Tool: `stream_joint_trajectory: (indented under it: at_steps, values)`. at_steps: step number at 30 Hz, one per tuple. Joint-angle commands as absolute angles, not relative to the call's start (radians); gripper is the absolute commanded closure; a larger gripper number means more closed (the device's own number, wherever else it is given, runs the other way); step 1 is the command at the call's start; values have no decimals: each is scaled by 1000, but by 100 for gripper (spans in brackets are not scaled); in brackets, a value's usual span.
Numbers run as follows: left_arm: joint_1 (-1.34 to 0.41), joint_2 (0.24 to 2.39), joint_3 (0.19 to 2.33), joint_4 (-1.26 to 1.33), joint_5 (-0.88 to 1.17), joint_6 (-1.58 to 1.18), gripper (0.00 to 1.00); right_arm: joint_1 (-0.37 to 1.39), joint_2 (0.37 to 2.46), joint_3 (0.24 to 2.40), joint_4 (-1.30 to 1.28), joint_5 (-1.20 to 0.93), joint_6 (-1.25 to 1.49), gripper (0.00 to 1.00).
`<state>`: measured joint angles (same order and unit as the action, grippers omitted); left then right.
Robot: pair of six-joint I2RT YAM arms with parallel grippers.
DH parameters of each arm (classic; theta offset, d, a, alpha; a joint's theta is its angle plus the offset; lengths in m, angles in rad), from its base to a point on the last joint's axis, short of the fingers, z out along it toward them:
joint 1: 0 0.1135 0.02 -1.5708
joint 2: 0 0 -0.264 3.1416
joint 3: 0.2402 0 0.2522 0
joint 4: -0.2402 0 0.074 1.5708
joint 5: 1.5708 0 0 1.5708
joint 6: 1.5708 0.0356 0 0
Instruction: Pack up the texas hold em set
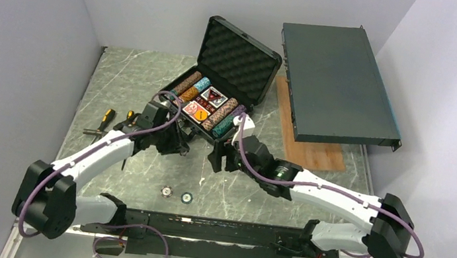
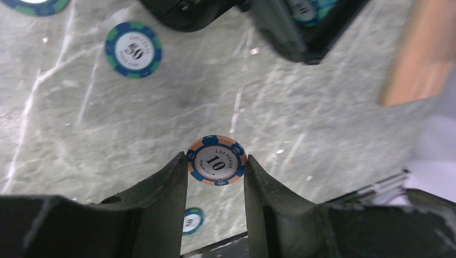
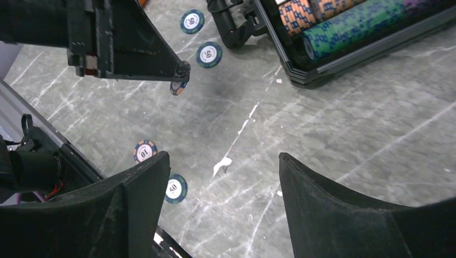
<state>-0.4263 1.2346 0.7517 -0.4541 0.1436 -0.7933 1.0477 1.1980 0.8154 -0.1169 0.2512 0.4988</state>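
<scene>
The black case (image 1: 241,56) stands open at the table's middle, foam lid up, with rows of chips (image 1: 220,114) and card decks (image 1: 206,99) inside. My left gripper (image 2: 216,161) is shut on an orange-and-blue "10" chip (image 2: 216,160), pinched by its edges above the table, left of the case's front corner (image 1: 174,143). Open and with nothing between its fingers, my right gripper (image 3: 221,158) hovers over bare table just in front of the case (image 1: 220,158). Loose chips lie nearby: two green-blue "50" chips (image 3: 208,54) (image 3: 192,21), a "10" chip (image 3: 145,151) and another "50" chip (image 3: 175,188).
A large flat dark grey metal box (image 1: 338,83) leans at the back right over a wooden board (image 1: 312,155). Yellow-and-black-handled screwdrivers (image 1: 103,119) lie at the left. The arms' black base rail (image 1: 212,230) runs along the near edge. Grey walls enclose the table.
</scene>
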Motion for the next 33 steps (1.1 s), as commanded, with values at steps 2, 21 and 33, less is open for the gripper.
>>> stream_joint_trajectory:
  at_steps: [2, 21, 33]
  values:
    - [-373, 1119, 687, -272, 333, -936, 76, 1076, 1276, 823, 114, 244, 499, 26]
    - [-325, 1028, 545, -48, 580, -1127, 75, 1148, 1495, 878, 255, 394, 471, 48]
    - [-324, 1043, 520, -13, 587, -1139, 75, 1160, 1521, 880, 327, 362, 443, 56]
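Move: The left hand holds the orange-and-blue chip between its fingertips, some 8 cm above the table. The open right gripper is about 12 cm to its right, 4 cm back and 9 cm higher, so the chip lies as much to the right gripper's left, farther out and below. From the left hand, the nearer 50 chip is 5 cm ahead, 2 cm left; the case's middle is about 20 cm ahead, 6 cm right. The left hand keeps its pinch on the chip and lifts it about 5 cm while carrying it right towards the right gripper, slightly back as well, rolling some 30 degrees so that its fingers swing from mostly down to pointing rightward. The right hand comes to meet it, going about 7 cm left and then sinking a few centimetres with a slight rise at the end, its fingers narrowing from wide to about half open around the chip's free edge without shutting on it. ##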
